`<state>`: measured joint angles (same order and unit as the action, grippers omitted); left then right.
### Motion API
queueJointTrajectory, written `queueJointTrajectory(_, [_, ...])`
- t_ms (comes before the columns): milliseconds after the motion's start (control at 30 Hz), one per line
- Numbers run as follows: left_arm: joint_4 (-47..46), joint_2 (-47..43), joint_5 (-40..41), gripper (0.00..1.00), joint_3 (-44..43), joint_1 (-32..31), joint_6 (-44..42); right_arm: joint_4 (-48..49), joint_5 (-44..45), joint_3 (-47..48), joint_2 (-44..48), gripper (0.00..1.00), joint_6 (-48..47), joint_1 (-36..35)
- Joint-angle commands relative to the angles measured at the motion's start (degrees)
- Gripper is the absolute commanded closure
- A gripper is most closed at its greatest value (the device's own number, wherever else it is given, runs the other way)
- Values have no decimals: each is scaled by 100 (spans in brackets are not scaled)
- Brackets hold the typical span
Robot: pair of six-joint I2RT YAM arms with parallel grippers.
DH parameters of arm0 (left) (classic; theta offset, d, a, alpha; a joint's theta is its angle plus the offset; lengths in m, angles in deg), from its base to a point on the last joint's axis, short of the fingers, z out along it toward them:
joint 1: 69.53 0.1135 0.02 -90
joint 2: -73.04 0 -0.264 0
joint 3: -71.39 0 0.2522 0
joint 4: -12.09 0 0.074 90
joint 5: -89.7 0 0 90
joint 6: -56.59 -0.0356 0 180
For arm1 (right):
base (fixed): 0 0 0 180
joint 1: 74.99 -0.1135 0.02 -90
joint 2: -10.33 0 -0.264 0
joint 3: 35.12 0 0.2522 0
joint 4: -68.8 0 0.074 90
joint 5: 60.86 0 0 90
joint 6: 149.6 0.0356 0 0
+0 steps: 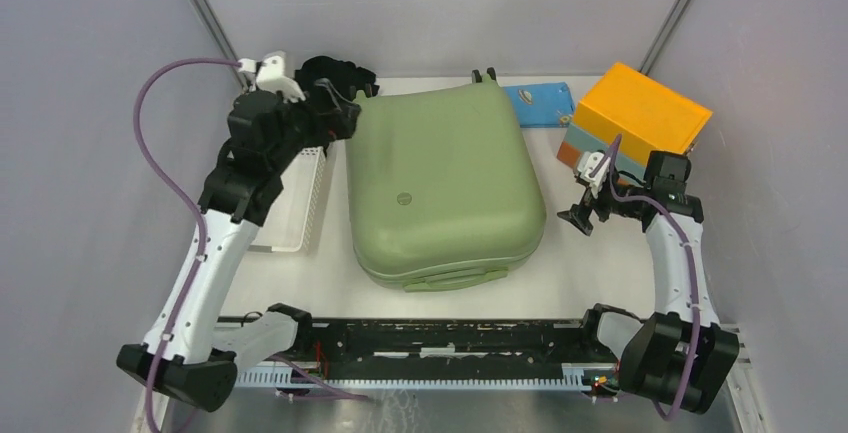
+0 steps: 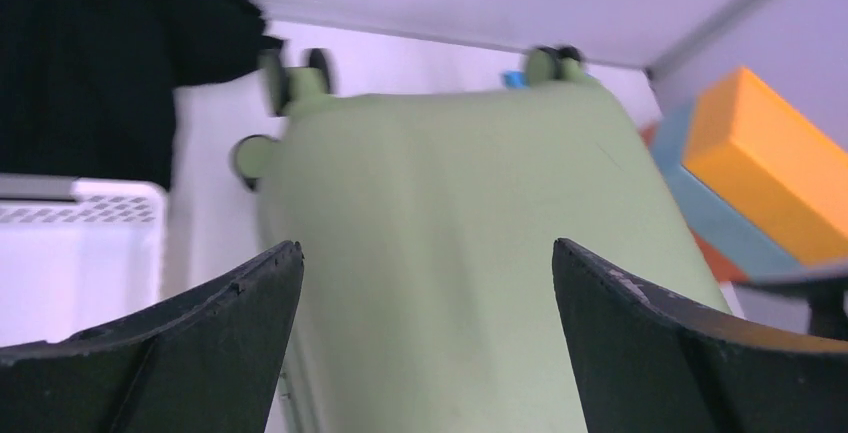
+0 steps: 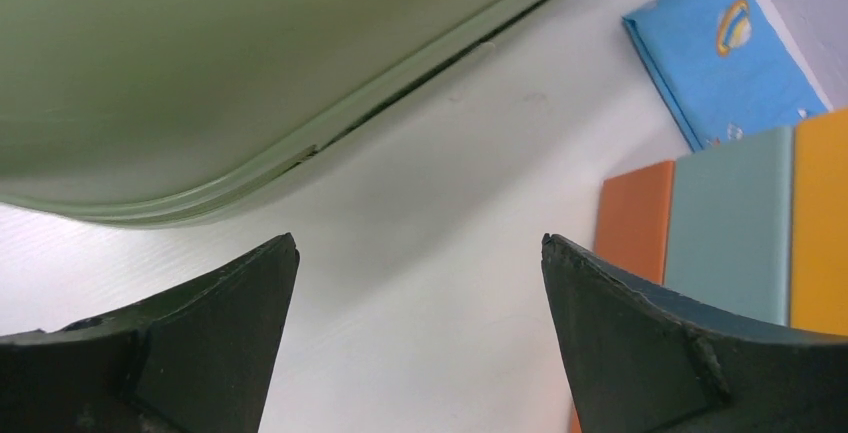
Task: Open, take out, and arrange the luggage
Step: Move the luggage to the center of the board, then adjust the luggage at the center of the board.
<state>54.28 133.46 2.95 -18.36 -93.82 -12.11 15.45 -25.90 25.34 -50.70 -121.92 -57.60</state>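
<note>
The luggage (image 1: pixel 440 183) is a large sage-green hard-shell suitcase lying flat in the middle of the table with its lid down. Its black wheels point toward the back wall. My left gripper (image 1: pixel 338 118) hovers at its far left corner, open and empty. In the left wrist view the luggage (image 2: pixel 450 253) fills the space beyond my left gripper (image 2: pixel 428 253). My right gripper (image 1: pixel 585 215) hangs open over bare table just right of the case. The right wrist view shows the luggage (image 3: pixel 200 63) with its zip seam, and nothing lies between the jaws of my right gripper (image 3: pixel 420 243).
A white perforated basket (image 1: pixel 295 198) stands left of the case, and a black cloth (image 1: pixel 340 73) lies behind it. An orange and light-blue box (image 1: pixel 640 118) sits at the back right, with a flat blue pack (image 1: pixel 540 103) beside it. Grey walls close in on both sides.
</note>
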Motion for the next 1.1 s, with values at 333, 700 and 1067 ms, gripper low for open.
queueJointTrajectory(333, [-1102,1040,-1936,0,1141,1998,1624,-3058,-815,1101,-837,2,-3708,-260])
queueJointTrajectory(700, [-1772,2054,-3028,22,1292,1985,1550,-1197,-541,677,-634,2,-1657,-1002])
queueJointTrajectory(1067, [-1944,3349,-3382,31,179,1357,1612,-909,-418,204,-295,3,-1130,-1299])
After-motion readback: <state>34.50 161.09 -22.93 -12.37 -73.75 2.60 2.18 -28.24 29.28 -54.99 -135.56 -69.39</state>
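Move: Some 14 cm to the left hand's right, about 2 cm ahead and 25 cm below, is the middle of the green luggage; the white basket sits 19 cm left of this hand, about level with it and 36 cm down. From the right hand the luggage's middle is 23 cm left, 5 cm ahead and 5 cm lower, while the stacked boxes stand 14 cm right and 14 cm ahead. Sinking about 15 cm and reaching 13 cm forward, the left hand tips its fingers down some 20 degrees, partly closes them and brings the tips against the luggage's far left corner, easing right over the later stretch. The right hand, staying open, swings its fingers counter-clockwise and goes some 6 cm left and slightly back, up against the luggage's near right side. ##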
